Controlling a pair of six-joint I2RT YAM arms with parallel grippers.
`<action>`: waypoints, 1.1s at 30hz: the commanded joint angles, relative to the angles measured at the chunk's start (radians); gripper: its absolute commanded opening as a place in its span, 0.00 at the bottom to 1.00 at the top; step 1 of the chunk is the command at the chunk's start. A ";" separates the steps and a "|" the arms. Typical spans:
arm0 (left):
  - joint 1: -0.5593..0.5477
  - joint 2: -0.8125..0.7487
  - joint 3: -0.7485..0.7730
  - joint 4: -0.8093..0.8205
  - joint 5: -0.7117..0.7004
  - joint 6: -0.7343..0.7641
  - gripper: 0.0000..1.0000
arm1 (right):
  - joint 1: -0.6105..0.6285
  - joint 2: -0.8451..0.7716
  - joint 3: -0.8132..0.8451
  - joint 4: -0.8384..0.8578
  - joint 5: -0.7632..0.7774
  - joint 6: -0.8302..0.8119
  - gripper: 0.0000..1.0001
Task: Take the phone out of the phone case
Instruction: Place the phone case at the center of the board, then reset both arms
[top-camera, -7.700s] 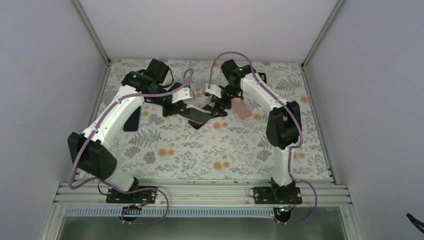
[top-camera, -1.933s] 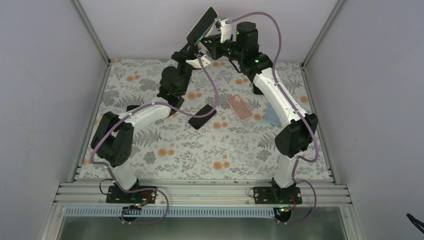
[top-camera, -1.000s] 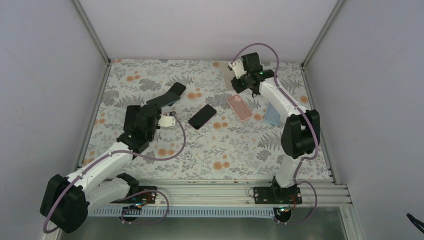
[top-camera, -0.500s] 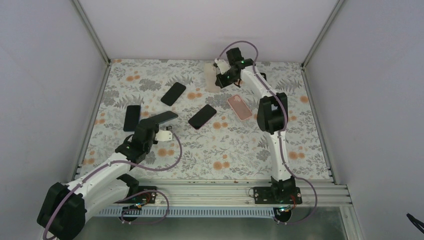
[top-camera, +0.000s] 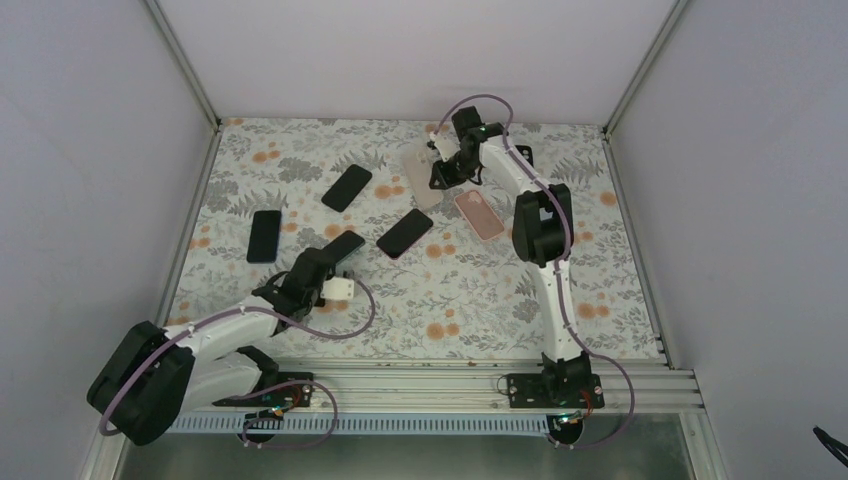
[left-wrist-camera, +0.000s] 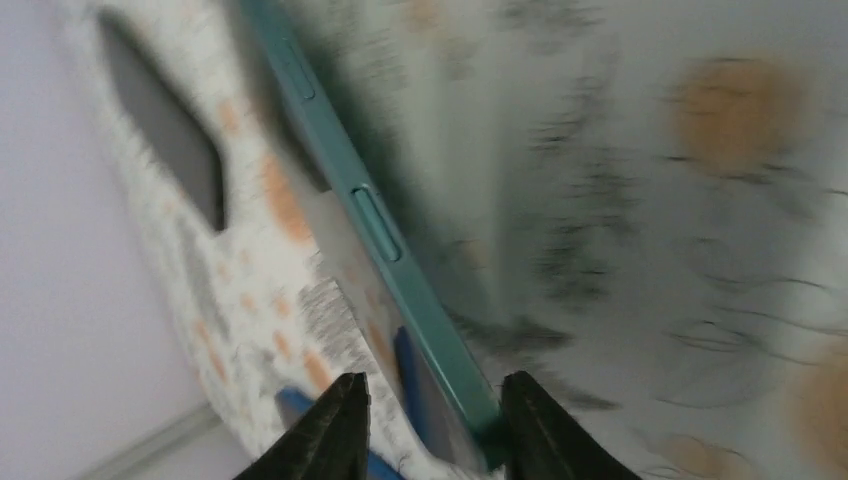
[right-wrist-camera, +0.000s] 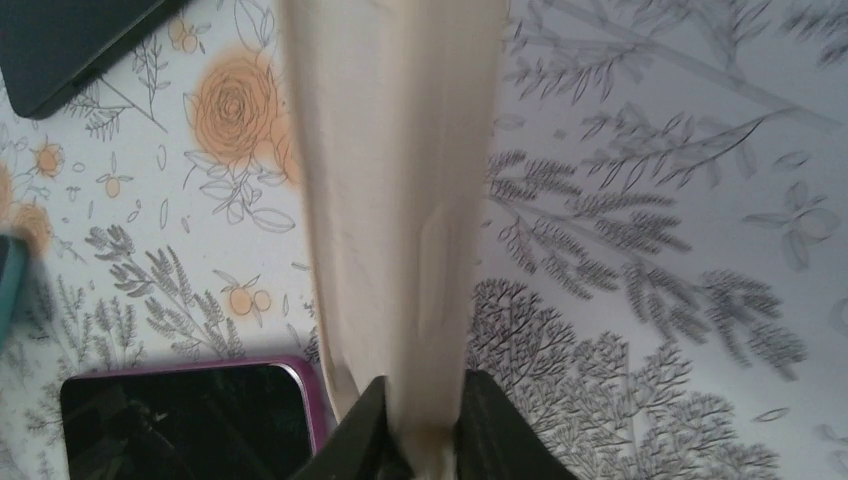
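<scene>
The phone (top-camera: 343, 245) is dark with a teal edge (left-wrist-camera: 385, 240) and lies at the tip of my left gripper (top-camera: 325, 268), left of the table's middle. In the left wrist view that gripper (left-wrist-camera: 435, 380) is open. The teal edge rests against the right finger (left-wrist-camera: 535, 430), and the left finger stands off the glass. The beige phone case (top-camera: 420, 172) hangs at the far middle of the table, empty. My right gripper (top-camera: 443, 172) is shut on it. The right wrist view shows both fingers of that gripper (right-wrist-camera: 425, 385) pressed on the case (right-wrist-camera: 395, 150).
A pink phone (top-camera: 479, 215) case lies just right of the beige case, and the central black phone's purple rim (right-wrist-camera: 295, 385) is near my right fingers. Three bare black phones lie on the flowered cloth: one at the centre (top-camera: 405, 232), one further back (top-camera: 347, 187), one at the left (top-camera: 264, 235).
My left arm has drawn back and lowered the phone towards the cloth, and its jaws have parted. My right gripper has closed on the beige case and moved a little further back and lower.
</scene>
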 joint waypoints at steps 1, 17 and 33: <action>-0.027 0.006 0.003 -0.153 0.058 -0.056 0.44 | -0.018 0.057 0.012 -0.097 -0.090 -0.012 0.23; -0.019 -0.079 0.592 -0.940 0.542 -0.340 1.00 | -0.041 -0.390 -0.320 -0.002 0.257 -0.148 1.00; 1.000 0.099 0.906 -0.523 0.873 -0.749 1.00 | -0.238 -1.294 -1.259 0.867 0.660 -0.136 1.00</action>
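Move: The right hand holds the clear case by its right side; its resting place is level with the hand, about 3 cm left and 5 cm down. The pink case lies some 8 cm back and 12 cm right, the purple-rimmed phone about 12 cm back and 8 cm left. The teal phone's spot is roughly 4 cm ahead, 3 cm right and 4 cm below the left hand; from that hand the purple-rimmed phone is 11 cm ahead, 20 cm right, the left black phone 9 cm ahead, 15 cm left. Down and slightly back, the right hand lowers the clear case about 4 cm, opens wide to release it, then climbs some 25 cm while swinging right and back, fingers tipping up. The left hand eases back and down 2–3 cm, lets go of the teal phone's near end, backs off and right, then rises and sweeps left and forward, wrist rolling. ##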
